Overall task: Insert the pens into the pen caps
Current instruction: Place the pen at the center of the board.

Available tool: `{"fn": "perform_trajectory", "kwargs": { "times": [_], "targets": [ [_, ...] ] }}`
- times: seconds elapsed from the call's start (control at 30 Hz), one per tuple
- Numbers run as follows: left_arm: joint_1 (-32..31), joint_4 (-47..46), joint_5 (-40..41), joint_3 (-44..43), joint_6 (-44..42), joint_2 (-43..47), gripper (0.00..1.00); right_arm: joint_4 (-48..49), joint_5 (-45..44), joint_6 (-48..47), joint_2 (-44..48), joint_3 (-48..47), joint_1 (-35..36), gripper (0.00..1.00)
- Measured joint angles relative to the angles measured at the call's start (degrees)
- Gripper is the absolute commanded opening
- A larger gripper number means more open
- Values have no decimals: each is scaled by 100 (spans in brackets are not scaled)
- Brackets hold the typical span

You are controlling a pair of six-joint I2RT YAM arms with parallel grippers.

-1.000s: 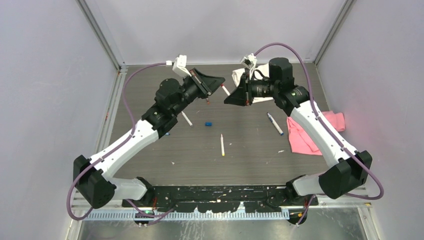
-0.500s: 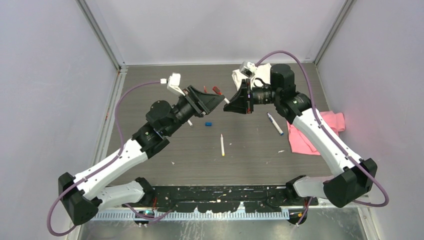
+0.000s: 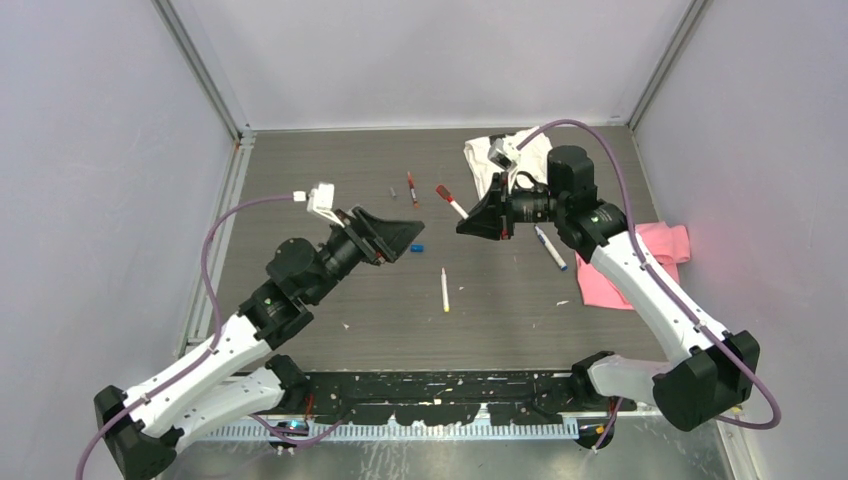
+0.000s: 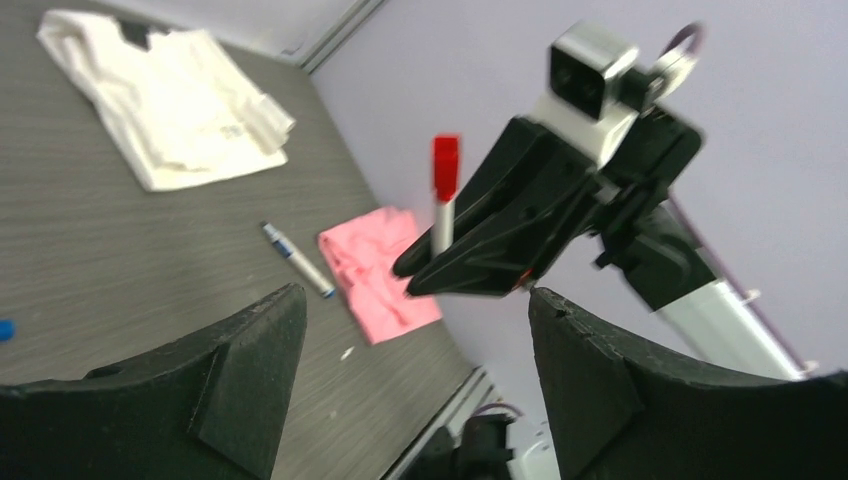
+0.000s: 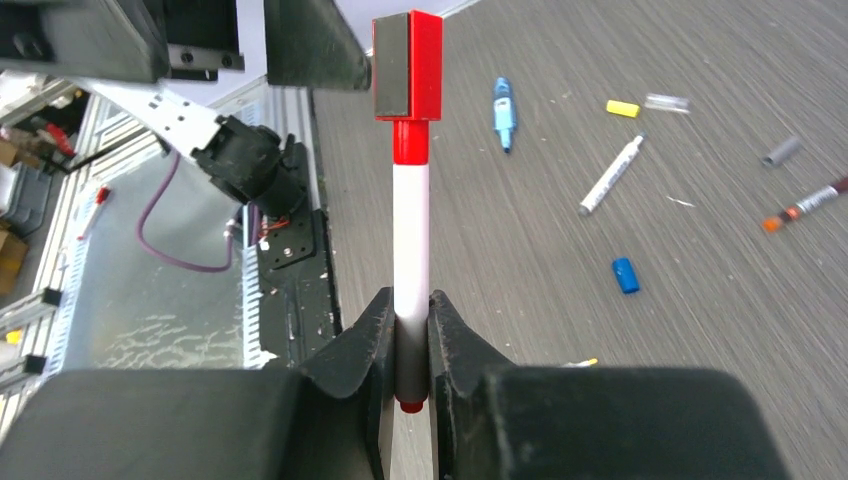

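Note:
My right gripper (image 5: pixel 410 320) is shut on the lower barrel of a white pen (image 5: pixel 411 250). The pen stands up out of the jaws with a red cap (image 5: pixel 408 65) on its tip. From above, that red cap (image 3: pixel 442 192) points far-left from the right gripper (image 3: pixel 466 224). My left gripper (image 3: pixel 410 238) hangs open and holds nothing, a short way left of the pen and apart from it. Its wrist view shows the capped pen (image 4: pixel 443 190) beyond its spread fingers (image 4: pixel 250 370). On the table lie a blue cap (image 3: pixel 417 247), a grey cap (image 3: pixel 392 190), a dark red pen (image 3: pixel 411 187), a yellow-tipped pen (image 3: pixel 444 289) and a blue-tipped pen (image 3: pixel 550 247).
A white cloth (image 3: pixel 500 150) lies at the back, under the right arm. A pink cloth (image 3: pixel 620 265) lies at the right, beside the blue-tipped pen. A yellow cap (image 5: pixel 622 108) and a light blue piece (image 5: pixel 503 112) lie on the table's left part. Walls close in three sides.
My left gripper has opened and drawn back toward the near left, leaving the red cap on the pen. My right gripper, still gripping the pen, has moved slightly nearer.

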State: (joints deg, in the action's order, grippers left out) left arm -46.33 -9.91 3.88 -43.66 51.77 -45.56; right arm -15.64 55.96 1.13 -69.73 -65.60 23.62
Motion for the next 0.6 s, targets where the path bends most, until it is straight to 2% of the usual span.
{"fn": "perform_trajectory", "kwargs": {
  "times": [0.17,0.37,0.5,0.6],
  "targets": [
    [59,-48,-26,734,-275,15,84,57,-271,-63,140,409,-356,9],
    [195,-31,96,846,-450,-153,84,83,-1189,-168,39,927,-592,2],
    [409,297,269,785,-492,-269,84,164,-2006,-166,-688,960,-647,2],
    [562,627,385,745,-538,-332,83,127,-2625,-144,-1609,743,-649,1]
  ]
}}
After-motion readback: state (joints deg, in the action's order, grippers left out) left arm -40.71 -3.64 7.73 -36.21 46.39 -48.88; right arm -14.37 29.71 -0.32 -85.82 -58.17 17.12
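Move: The right hand, holding the red-capped pen, is bound for the bare board near its centre, about 12 cm ahead, 6 cm to the right and 29 cm below. From this hand the blue cap lies 9 cm ahead and 12 cm left, the blue-white marker 9 cm ahead and 21 cm right, the yellow-ended pen 1 cm back and 5 cm left, all on the board. For the left hand that spot is 14 cm ahead, 18 cm right, 35 cm down. Right hand lowers the pinched pen some 17 cm towards the board, forward and right, turning clockwise; open left sinks. ##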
